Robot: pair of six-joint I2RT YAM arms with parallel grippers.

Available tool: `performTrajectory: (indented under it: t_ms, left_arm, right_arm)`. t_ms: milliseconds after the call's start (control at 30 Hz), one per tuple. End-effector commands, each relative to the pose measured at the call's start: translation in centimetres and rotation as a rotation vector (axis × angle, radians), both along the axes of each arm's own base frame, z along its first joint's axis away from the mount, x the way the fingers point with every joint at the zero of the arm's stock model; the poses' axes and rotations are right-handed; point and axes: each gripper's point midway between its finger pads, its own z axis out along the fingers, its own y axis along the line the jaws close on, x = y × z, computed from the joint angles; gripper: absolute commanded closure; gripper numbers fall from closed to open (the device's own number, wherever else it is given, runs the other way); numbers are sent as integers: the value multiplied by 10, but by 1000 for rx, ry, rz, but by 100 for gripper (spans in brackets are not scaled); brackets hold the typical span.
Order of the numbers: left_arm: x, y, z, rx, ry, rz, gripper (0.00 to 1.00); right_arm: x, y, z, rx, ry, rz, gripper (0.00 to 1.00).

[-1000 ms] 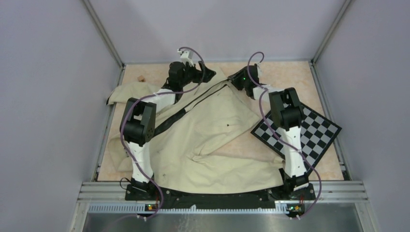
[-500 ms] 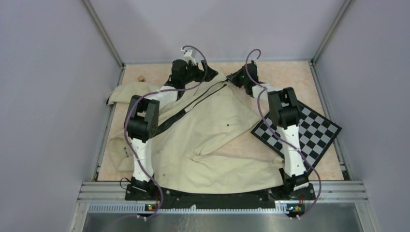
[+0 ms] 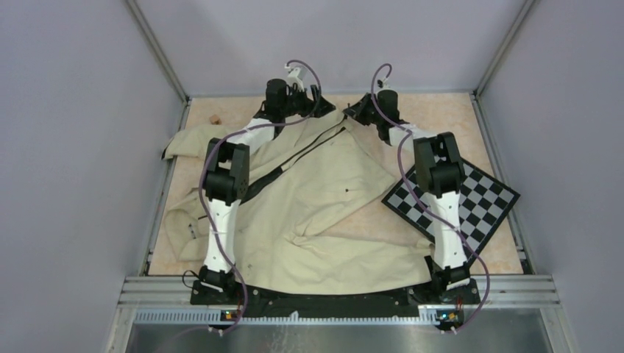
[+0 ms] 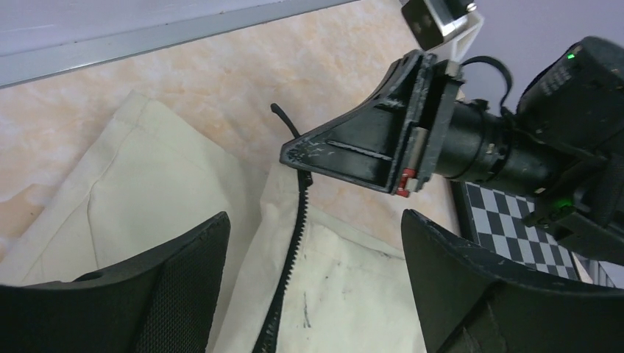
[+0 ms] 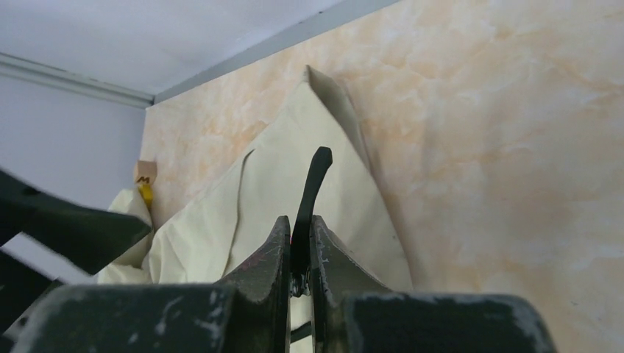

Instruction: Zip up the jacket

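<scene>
The cream jacket (image 3: 324, 198) lies wrinkled and spread over the table, its black zipper strip (image 3: 294, 158) running diagonally from the far middle toward the left arm. At the zipper's far end my right gripper (image 5: 298, 224) is shut on the black zipper pull tab (image 5: 310, 184), which sticks up from between the fingers. In the left wrist view the right gripper (image 4: 294, 154) pinches that tab at the top of the zipper teeth (image 4: 291, 250). My left gripper (image 4: 315, 220) hovers open well above the jacket, its fingers straddling the zipper with nothing between them.
A black-and-white checkerboard (image 3: 460, 202) lies at the right, partly under the right arm. A small wooden block (image 3: 215, 118) sits at the far left near the back wall. The enclosure's walls stand close behind both grippers.
My right gripper has shut on the zipper pull tab. Both grippers have shifted toward the far wall, the left one also to the right, closer to the zipper's end.
</scene>
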Motion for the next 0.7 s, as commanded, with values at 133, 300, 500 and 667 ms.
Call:
performTrajectory:
  t_ms: [133,300,500,667]
  left_arm:
    - [1,-18,-9,-81,28,-205,31]
    - [3,-25,-16,-121,40,-252,45]
    - [3,-32,-30,-165,82,-300,38]
    - [0,-37,-39,-208,101,-342,44]
  right_arm:
    - [-10,3,78,57,-192,93,100]
    - [-14,8,83,91,-206,124,100]
    - [-15,11,85,118,-209,140,100]
    - [-17,14,89,149,-214,154,100]
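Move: From my open left hand, the zipper edge held up just under my right fingertips lies about 5 cm to the right, 2 cm ahead and 9 cm below. The other zipper half's upper end is on the table, roughly 4 cm right, 2 cm back and 14 cm down; the jacket's far corner lies 7 cm straight ahead, also 14 cm down. My right hand already has that raised edge's black tip pinched, the edge hanging some 2 cm below and 1 cm back. I keep the zipper's black end pinched in my right fingers and lift it about 4 cm, easing slightly back and left. Meanwhile my left hand sinks some 6 cm and slides 3 cm to the right towards the raised edge, turning about 15 degrees clockwise as its wide-open fingers close to a little over half, stopping short of shutting on the edge. ##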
